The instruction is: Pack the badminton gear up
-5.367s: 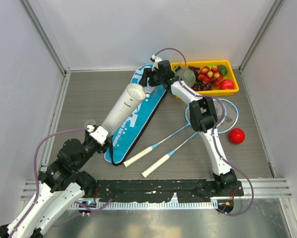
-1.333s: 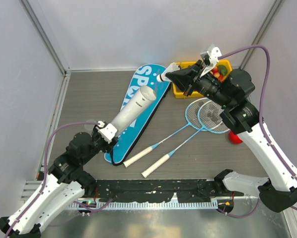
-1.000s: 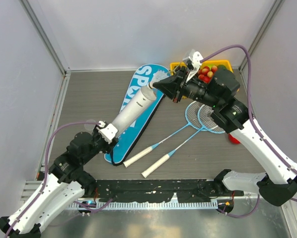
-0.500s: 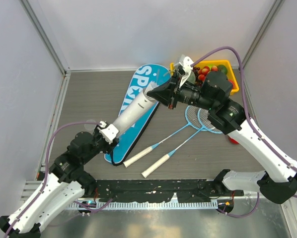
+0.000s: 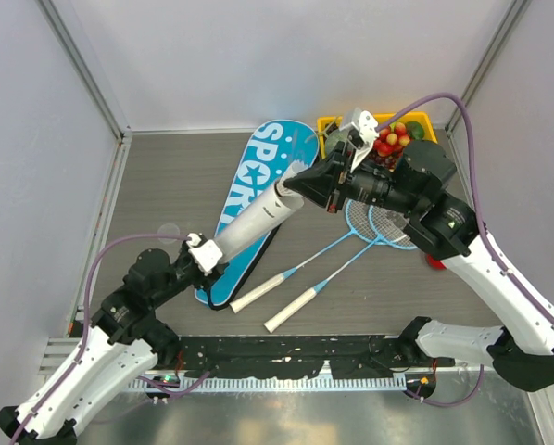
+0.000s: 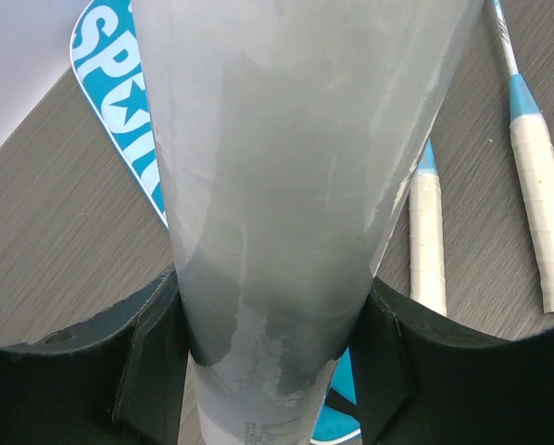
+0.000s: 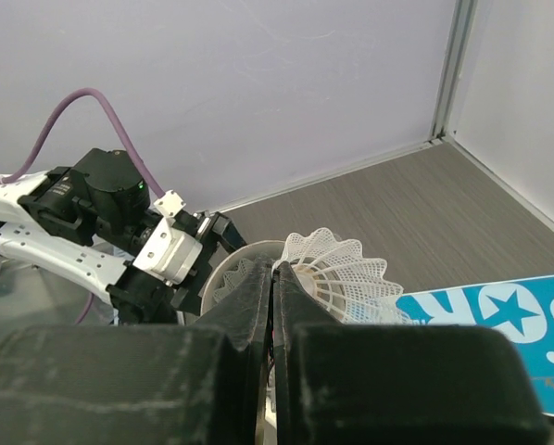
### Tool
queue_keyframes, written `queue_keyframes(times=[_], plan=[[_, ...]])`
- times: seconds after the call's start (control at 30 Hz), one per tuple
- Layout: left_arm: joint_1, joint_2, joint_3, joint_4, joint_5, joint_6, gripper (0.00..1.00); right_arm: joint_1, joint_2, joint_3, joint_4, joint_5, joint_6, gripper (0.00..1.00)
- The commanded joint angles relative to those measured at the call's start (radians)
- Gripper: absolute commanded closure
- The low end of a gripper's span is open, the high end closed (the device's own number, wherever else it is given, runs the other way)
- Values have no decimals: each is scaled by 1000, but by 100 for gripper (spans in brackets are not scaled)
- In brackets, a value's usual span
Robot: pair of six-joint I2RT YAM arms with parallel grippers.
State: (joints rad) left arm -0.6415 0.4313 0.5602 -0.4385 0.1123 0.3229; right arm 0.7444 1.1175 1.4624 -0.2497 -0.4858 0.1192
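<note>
My left gripper (image 5: 207,252) is shut on the lower end of the long white tube (image 5: 254,221), which slants up and to the right over the blue "SPORT" bag (image 5: 268,153). In the left wrist view the tube (image 6: 286,185) fills the gap between both black fingers (image 6: 147,362). My right gripper (image 7: 274,278) is shut on a white shuttlecock (image 7: 342,269), held right at the tube's open mouth (image 7: 223,269). In the top view the right gripper (image 5: 291,184) meets the tube's upper end. Two light-blue rackets (image 5: 388,218) lie crossed on the table, white handles (image 5: 291,311) pointing near-left.
A yellow tray (image 5: 421,119) of fruit stands at the back right, behind the right arm. A red round fruit (image 5: 432,262) peeks out beside the right forearm. Grey walls close in the table on three sides.
The right gripper has carried the shuttlecock up from the blue bag to the tube's mouth. The left arm has tilted the tube lower, toward the right.
</note>
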Motion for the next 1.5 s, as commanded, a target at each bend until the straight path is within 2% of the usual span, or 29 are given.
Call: queue_keyframes(times=[0.0,0.57,1.0,1.07,1.17,1.27,1.37,1.47], plan=[[-4,6,14,112,46,25,84,9,14,12,15,-51,51,94],[-4,27,32,116,47,1,84,65,65,-53,15,-34,74,94],[-4,26,29,107,36,1,84,72,45,-31,-91,23,40,89],[-3,24,29,104,36,-1,84,75,54,-24,-108,15,37,85],[-4,26,26,104,36,-1,84,75,70,-11,-122,7,39,71],[-3,27,26,106,35,-1,84,75,61,7,-129,38,43,64],[-3,30,24,106,35,1,84,75,45,36,-125,53,51,49],[-3,34,24,104,33,2,84,75,30,64,-144,53,53,43]])
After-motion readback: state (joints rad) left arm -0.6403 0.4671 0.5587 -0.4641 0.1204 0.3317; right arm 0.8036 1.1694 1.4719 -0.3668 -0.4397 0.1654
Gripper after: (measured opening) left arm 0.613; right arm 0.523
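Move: Roughly 4 cm to the right hand's left, some 5 cm below and 1 cm back is the upturned mouth of the tube; its fingers already pinch a shuttlecock by the skirt, centred some 3 cm left, 1 cm back and 2 cm below. Far beneath, about 45 cm down, the blue bag is 24 cm ahead and 18 left, the racket grips 12 left and level. From the left hand, gripping the tube low, the mouth is about 15 cm right, 2 ahead and 20 up. Lowering the shuttlecock cork-first into the tube mouth, the right hand goes down about 5 cm and nearly 3 cm left, tipping some 10 degrees. Near the bottom its pinch opens to about half, fingers either side of the skirt, and it eases about 1 cm back up and to the right. The left hand keeps its grip on the tube, sinking about 1.5 cm. ##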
